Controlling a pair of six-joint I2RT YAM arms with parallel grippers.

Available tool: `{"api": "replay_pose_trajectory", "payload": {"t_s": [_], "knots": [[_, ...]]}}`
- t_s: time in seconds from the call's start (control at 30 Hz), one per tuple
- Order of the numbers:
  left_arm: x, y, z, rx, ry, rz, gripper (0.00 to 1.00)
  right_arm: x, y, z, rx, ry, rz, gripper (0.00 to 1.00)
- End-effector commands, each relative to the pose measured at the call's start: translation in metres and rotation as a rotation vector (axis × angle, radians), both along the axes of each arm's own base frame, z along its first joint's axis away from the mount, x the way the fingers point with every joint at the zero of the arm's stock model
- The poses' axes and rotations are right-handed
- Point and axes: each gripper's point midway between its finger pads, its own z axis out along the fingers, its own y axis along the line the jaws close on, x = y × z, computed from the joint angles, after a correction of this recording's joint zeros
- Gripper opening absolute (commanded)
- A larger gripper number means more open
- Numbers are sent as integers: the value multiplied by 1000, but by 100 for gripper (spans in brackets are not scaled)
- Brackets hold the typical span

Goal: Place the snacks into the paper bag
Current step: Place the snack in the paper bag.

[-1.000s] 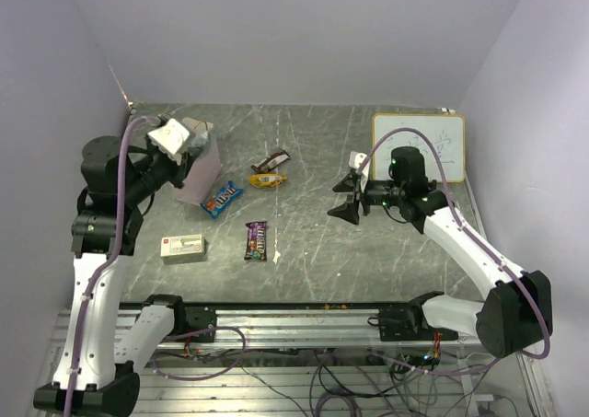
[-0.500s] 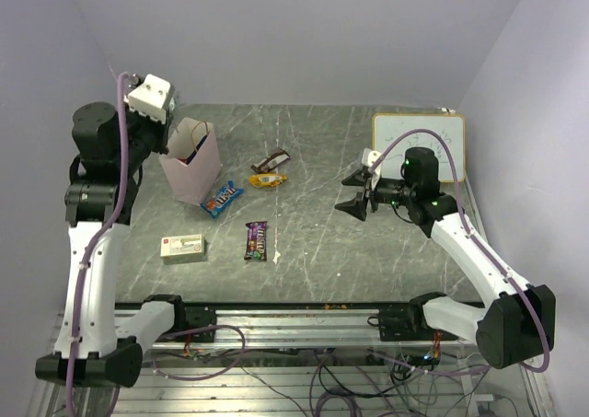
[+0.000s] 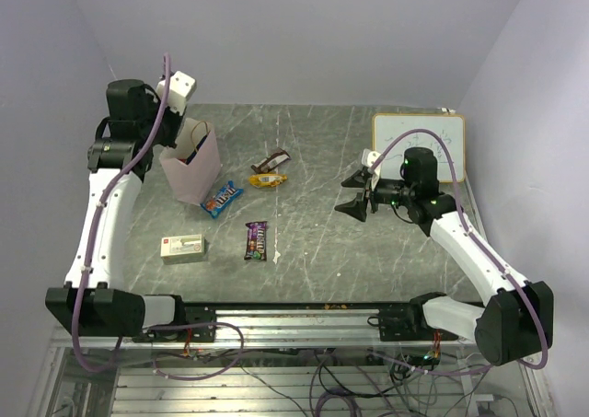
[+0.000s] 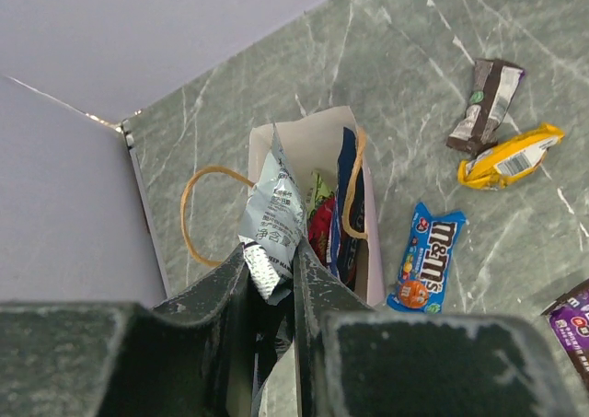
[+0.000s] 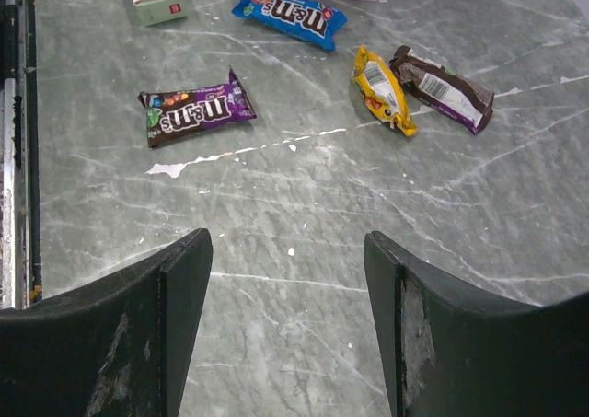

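Note:
The pale mauve paper bag (image 3: 195, 168) stands open at the back left, and red, blue and green snacks show inside it (image 4: 333, 222). Directly above its mouth, my left gripper (image 4: 273, 259) is shut on a silver packet (image 4: 273, 210) that hangs from the fingertips. On the table lie a blue packet (image 3: 222, 198), a purple packet (image 3: 257, 240), a yellow packet (image 3: 268, 180) and a brown one (image 3: 271, 163). My right gripper (image 5: 288, 242) hovers open and empty over bare table at the right (image 3: 354, 194), with the purple packet (image 5: 198, 111) ahead of it.
A beige box (image 3: 182, 247) lies near the front left. A framed whiteboard (image 3: 419, 146) lies at the back right behind the right arm. The left side wall stands close to the bag. White crumbs (image 5: 170, 168) dot the table near the purple packet.
My left arm has lifted and drawn back, carrying the silver packet up over the bag, which now shows upright. The right gripper shifted slightly right, then held still.

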Motion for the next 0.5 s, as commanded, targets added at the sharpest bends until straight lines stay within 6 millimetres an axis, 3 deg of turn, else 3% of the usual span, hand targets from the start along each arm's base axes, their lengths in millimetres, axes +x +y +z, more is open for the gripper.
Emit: {"api": "replay_pose_trajectory", "payload": {"t_s": [0.0,0.47], "knots": [[10,9,3,49,7,12,16,-1,-1,1,4,-10,11,67],[46,13,-52,105,179,-5,16,-2,0,-4,1,5,20,67]]}}
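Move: The left hand, with the silver snack packet still in its fingers, has the paper bag's open mouth about 8 cm ahead, 3 cm to its right and some 12 cm below. On the table, roughly 32 cm down, the blue M&M's packet lies about 3 cm ahead and 11 cm right, the yellow packet some 8 cm ahead and 23 cm right. From the idle right hand the bag's mouth is roughly 18 cm ahead, 40 cm left and about level. Down and forward in one steady slant, the left hand brings the silver packet towards the bag's open mouth, sinking about 5 cm and reaching some 4 cm farther out. The wrist tips the fingers about 10 degrees more downward on the way, while they keep their pinch on the packet. ##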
